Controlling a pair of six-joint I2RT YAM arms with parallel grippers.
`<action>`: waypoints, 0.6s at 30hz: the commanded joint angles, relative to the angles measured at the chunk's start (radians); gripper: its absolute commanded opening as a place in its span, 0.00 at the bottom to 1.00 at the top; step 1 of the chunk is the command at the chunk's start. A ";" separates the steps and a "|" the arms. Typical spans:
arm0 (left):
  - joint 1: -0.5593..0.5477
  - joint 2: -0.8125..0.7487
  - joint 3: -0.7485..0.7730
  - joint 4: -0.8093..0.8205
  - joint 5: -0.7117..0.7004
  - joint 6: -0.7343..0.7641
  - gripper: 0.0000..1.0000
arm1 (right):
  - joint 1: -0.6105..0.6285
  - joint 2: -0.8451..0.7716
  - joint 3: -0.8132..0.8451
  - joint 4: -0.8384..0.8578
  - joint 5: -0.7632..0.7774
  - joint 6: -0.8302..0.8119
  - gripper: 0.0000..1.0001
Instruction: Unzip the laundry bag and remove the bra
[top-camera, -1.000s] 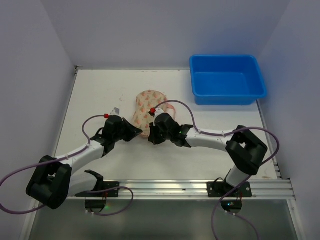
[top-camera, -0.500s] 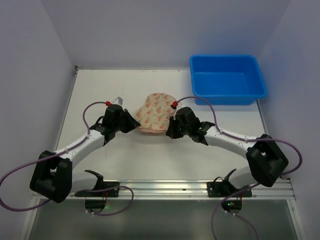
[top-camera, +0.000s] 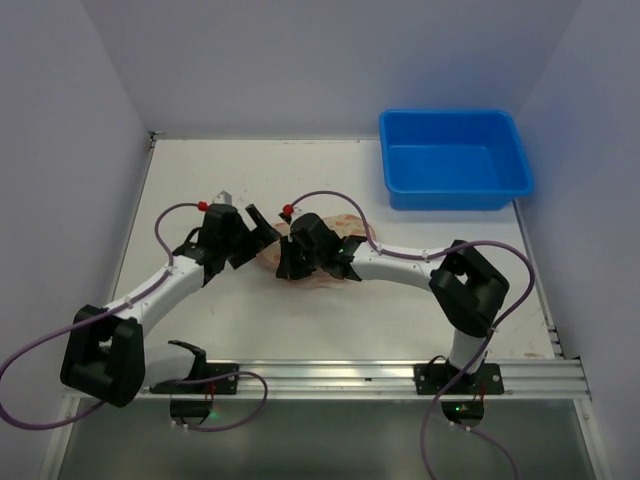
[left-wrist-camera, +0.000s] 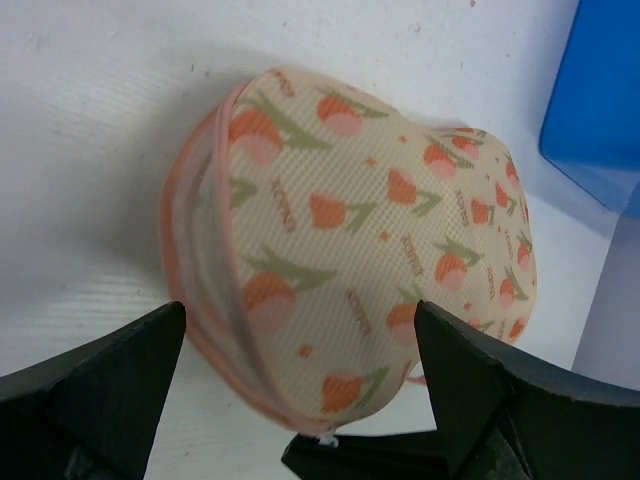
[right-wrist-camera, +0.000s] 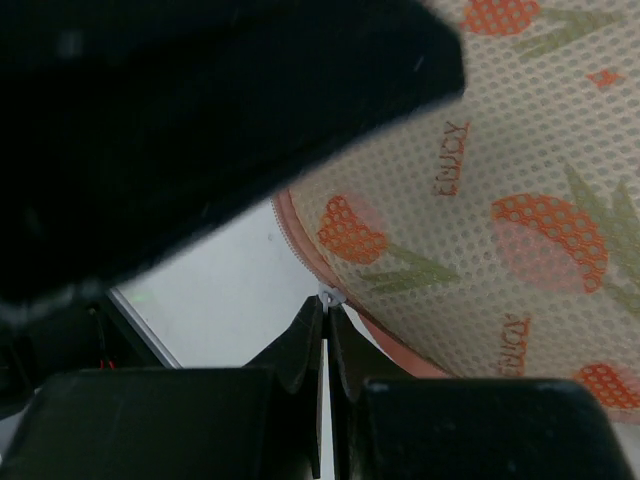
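The laundry bag (left-wrist-camera: 370, 230), cream mesh with orange tulip print and pink trim, lies on the white table between both arms. My left gripper (left-wrist-camera: 300, 312) stands open, its fingers on either side of the bag's near end without pressing it. In the top view the left gripper (top-camera: 262, 228) is at the bag's (top-camera: 266, 256) left end, and the right gripper (top-camera: 285, 262) covers its middle. My right gripper (right-wrist-camera: 325, 305) is shut on the small white zipper pull (right-wrist-camera: 328, 296) at the bag's (right-wrist-camera: 500, 180) pink edge. The bra is hidden.
A blue plastic tub (top-camera: 455, 160) stands at the back right and shows in the corner of the left wrist view as the tub (left-wrist-camera: 600, 110). The left arm fills the upper left of the right wrist view as a black mass (right-wrist-camera: 200, 120). A metal rail (top-camera: 330, 375) runs along the near edge.
My left gripper has gone from shut to wide open. The right gripper has swung from the bag's right end back to the left, still pinching the pull.
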 joint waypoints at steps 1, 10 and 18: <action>0.002 -0.092 -0.074 -0.015 0.000 -0.096 1.00 | -0.007 0.011 0.065 0.053 -0.011 0.007 0.00; 0.002 -0.214 -0.207 0.031 0.000 -0.182 0.94 | -0.004 0.020 0.043 0.099 -0.023 0.005 0.00; -0.021 -0.134 -0.218 0.109 0.031 -0.202 0.32 | 0.002 0.021 0.028 0.069 0.014 0.004 0.00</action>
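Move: The zipped end of the laundry bag, where the left fingers must grip, lies about 5 cm back from the left hand, level with it sideways, and some 3 cm lower. The zipper pull, already in the right fingers, is about 7 cm back and 3 cm to the right of the left hand, 2 cm lower; the bag's middle lies 4 cm back, 10 cm right, 8 below. From the right hand, the bag end is about 2 cm ahead and 2 cm left, a centimetre lower. Bring the wide-open left gripper back about 5 cm towards the right fingertips, sinking some 3 cm with most of the drop coming late, and tilt it slightly. Over the last stretch, close its fingers around the bag's zipped end, right beside the pull. Keep the right fingers shut on the pull and nearly still. ##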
